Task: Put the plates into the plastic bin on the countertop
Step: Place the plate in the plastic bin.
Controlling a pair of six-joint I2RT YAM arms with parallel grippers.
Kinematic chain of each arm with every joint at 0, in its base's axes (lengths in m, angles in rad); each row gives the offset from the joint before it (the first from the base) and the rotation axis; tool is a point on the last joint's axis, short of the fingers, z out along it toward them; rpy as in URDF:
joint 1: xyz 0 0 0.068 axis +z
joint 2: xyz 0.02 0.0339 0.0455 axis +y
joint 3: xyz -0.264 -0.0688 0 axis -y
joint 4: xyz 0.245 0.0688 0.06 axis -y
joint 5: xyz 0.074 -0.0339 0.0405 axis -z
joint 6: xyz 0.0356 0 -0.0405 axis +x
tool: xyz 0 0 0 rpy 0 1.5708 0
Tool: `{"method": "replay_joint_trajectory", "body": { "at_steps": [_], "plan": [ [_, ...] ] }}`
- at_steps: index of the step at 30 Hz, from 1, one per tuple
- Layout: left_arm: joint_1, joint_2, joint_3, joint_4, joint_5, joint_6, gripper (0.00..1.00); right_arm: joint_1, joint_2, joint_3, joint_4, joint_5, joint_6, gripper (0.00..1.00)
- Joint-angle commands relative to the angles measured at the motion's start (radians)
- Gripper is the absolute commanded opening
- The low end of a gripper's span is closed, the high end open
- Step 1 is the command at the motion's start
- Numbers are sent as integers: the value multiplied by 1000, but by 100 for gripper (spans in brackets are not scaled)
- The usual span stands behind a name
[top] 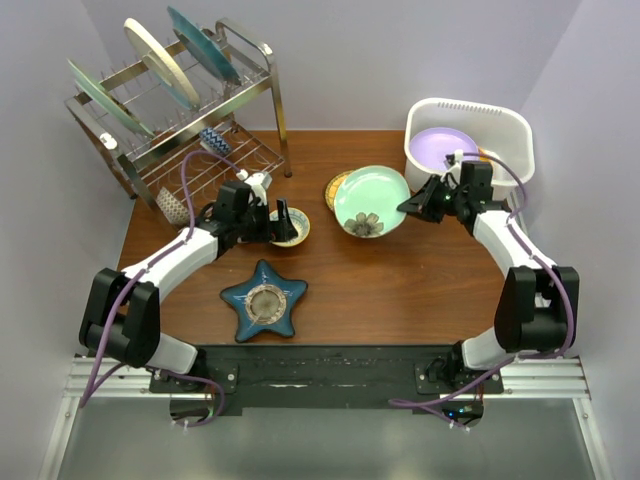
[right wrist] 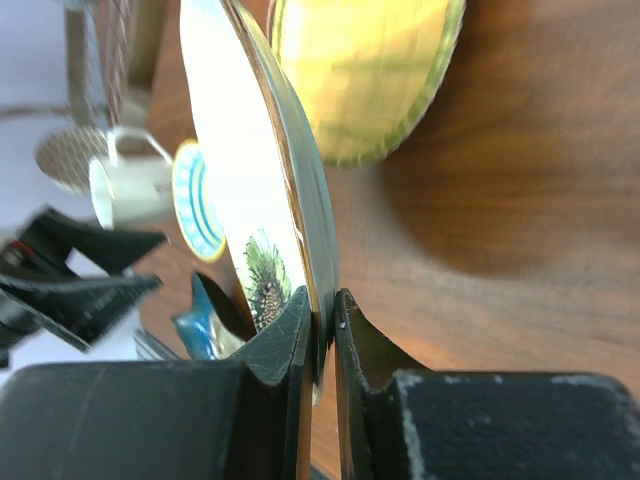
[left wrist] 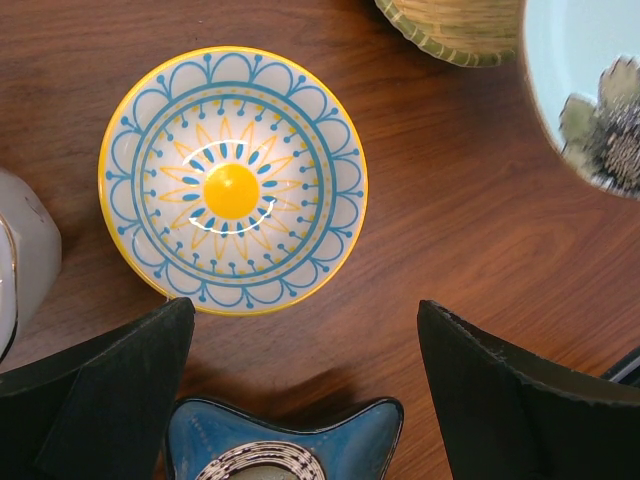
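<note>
My right gripper [top: 408,207] is shut on the right rim of the mint green plate [top: 371,198], which has a flower picture. The right wrist view shows that plate [right wrist: 290,180] edge-on and tilted above the countertop [top: 400,290], pinched between the fingers of the gripper [right wrist: 322,310]. A yellow-brown plate [top: 336,187] lies partly beneath it. The lavender plate [top: 438,150] rests in the white plastic bin [top: 500,125]. The dark-blue star-shaped plate [top: 264,299] lies near the front. My left gripper [top: 280,222] hangs open and empty, its fingers wide apart in the left wrist view [left wrist: 305,310], just short of the small white bowl [left wrist: 232,180].
A metal wire dish rack [top: 225,160] stands at the back left with three plates upright in it, green [top: 105,98], beige [top: 160,60] and blue [top: 203,45]. A white cup [left wrist: 25,260] sits left of the bowl. Walls close in on both sides.
</note>
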Motion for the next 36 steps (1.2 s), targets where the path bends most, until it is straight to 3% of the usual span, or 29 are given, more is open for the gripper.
{"method": "replay_joint_trajectory", "body": {
  "at_steps": [1, 15, 29, 36],
  "plan": [
    [0, -32, 2, 33, 7, 4, 98, -62, -4, 102, 175, -79, 94, 0],
    [-1, -32, 0, 41, 18, -3, 98, -145, 79, 266, 247, -70, 194, 0],
    [0, -53, -17, 36, 15, -5, 98, -278, 242, 329, 491, -133, 423, 0],
    [0, -66, -18, 25, 4, 6, 98, -336, 306, 370, 506, -118, 464, 0]
  ]
}}
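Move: The pale green plate is already pinched at its right edge by the right hand. The plastic bin it is going to has its middle about 18 cm ahead, 20 cm to the right and 10 cm below. Inside, the purple plate lies some 16 cm ahead, 13 cm right and 12 cm down; the yellow woven tray is about 10 cm ahead, 13 cm left and 16 cm lower. From the left hand the bin is roughly 24 cm ahead, 57 cm right and 5 cm down. The pale green plate, still pinched at its edge, is carried by the right hand forward and right in about equal measure, some 19 cm overall, from beside the woven tray towards the bin. The hand rises about 6 cm by halfway, then sinks some 3 cm as it comes in over the bin, while the wrist turns clockwise about 25 degrees and rolls its left side up. ##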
